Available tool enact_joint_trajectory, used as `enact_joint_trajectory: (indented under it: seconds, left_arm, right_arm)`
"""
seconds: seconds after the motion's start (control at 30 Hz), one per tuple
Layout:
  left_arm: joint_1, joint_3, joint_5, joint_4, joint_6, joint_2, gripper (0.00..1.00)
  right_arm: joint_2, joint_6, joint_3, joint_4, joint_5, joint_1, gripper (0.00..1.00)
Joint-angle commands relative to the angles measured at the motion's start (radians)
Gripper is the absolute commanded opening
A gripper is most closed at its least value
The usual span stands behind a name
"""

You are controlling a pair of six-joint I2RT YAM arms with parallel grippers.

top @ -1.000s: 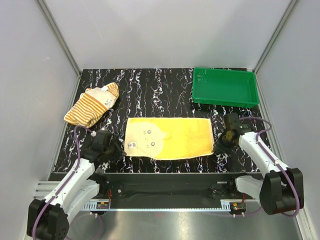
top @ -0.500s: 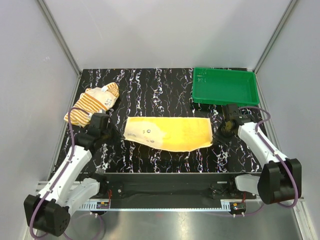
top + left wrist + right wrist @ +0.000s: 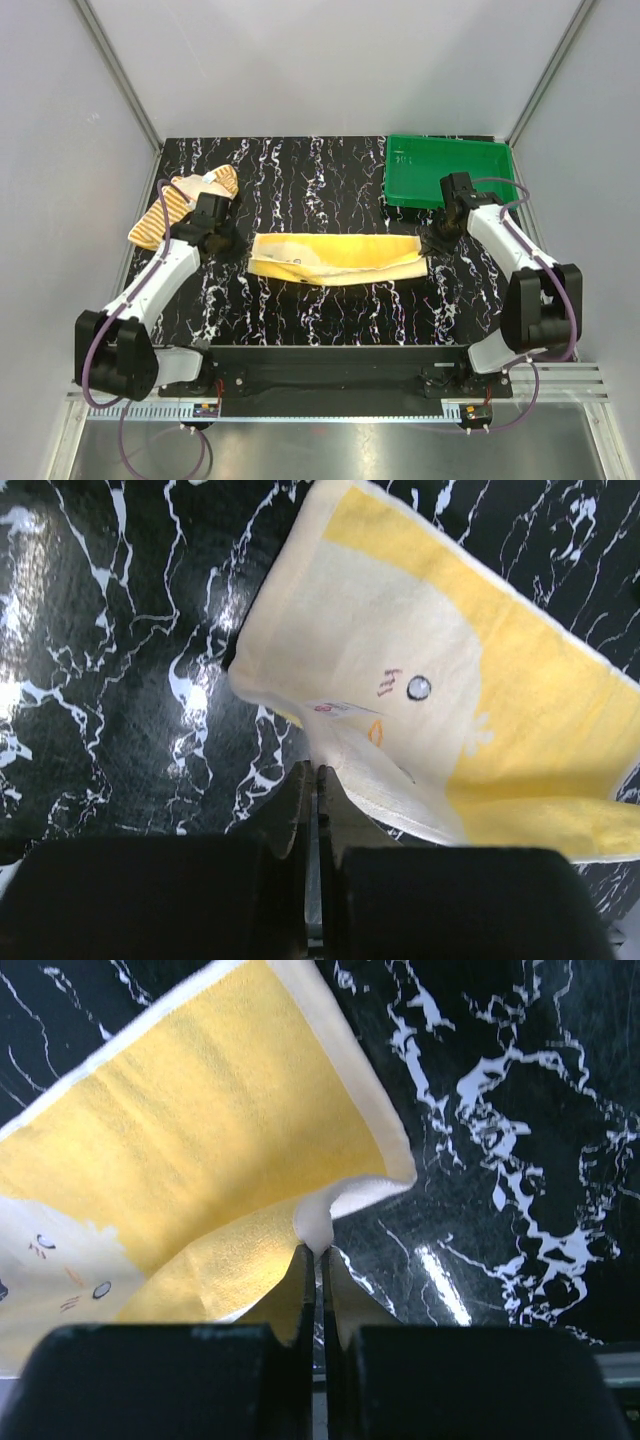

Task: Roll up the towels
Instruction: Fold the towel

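The yellow towel (image 3: 335,258) lies mid-table, doubled over into a narrow band, with a pale printed patch at its left end. My left gripper (image 3: 240,246) is shut on the towel's left corner (image 3: 345,742). My right gripper (image 3: 431,243) is shut on the towel's right corner (image 3: 315,1222). Both pinched corners are raised over the lower layer (image 3: 420,650) (image 3: 200,1130). The striped towel (image 3: 152,224) lies bunched at the far left, partly behind my left arm.
A green tray (image 3: 450,196) stands at the back right, just beyond my right wrist. The black marbled tabletop (image 3: 320,180) is bounded by grey walls at left, right and back.
Both grippers have carried the yellow towel's near corners away from the arms' bases. The flat towel is now folded over into a narrow band.
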Motion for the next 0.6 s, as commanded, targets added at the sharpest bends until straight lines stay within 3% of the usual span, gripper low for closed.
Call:
enact_joint_trajectory:
  seconds: [0.0, 0.57]
  left_arm:
    - [0.019, 0.084, -0.023, 0.057, 0.037, 0.062, 0.00]
    - [0.047, 0.223, -0.049, 0.128, 0.060, 0.371, 0.00]
  right_arm:
    - [0.068, -0.043, 0.077, 0.016, 0.015, -0.022, 0.00]
    - [0.368, -0.102, 0.284, 0.021, -0.014, -0.062, 0.00]
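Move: Both hands already hold the yellow towel's near edge in the air. Its far left corner lies about 8 cm ahead of the left hand, 1 cm right and 8 cm below; the far right corner is about 7 cm straight ahead of the right hand and 7 cm below. The striped towel pile is some 12 cm ahead and 14 cm left of the left hand, the green bin some 19 cm ahead and 6 cm right of the right hand. Both shut grippers still carry the towel's near edge, some 6 cm forward and 4 down, towards its far edge. ##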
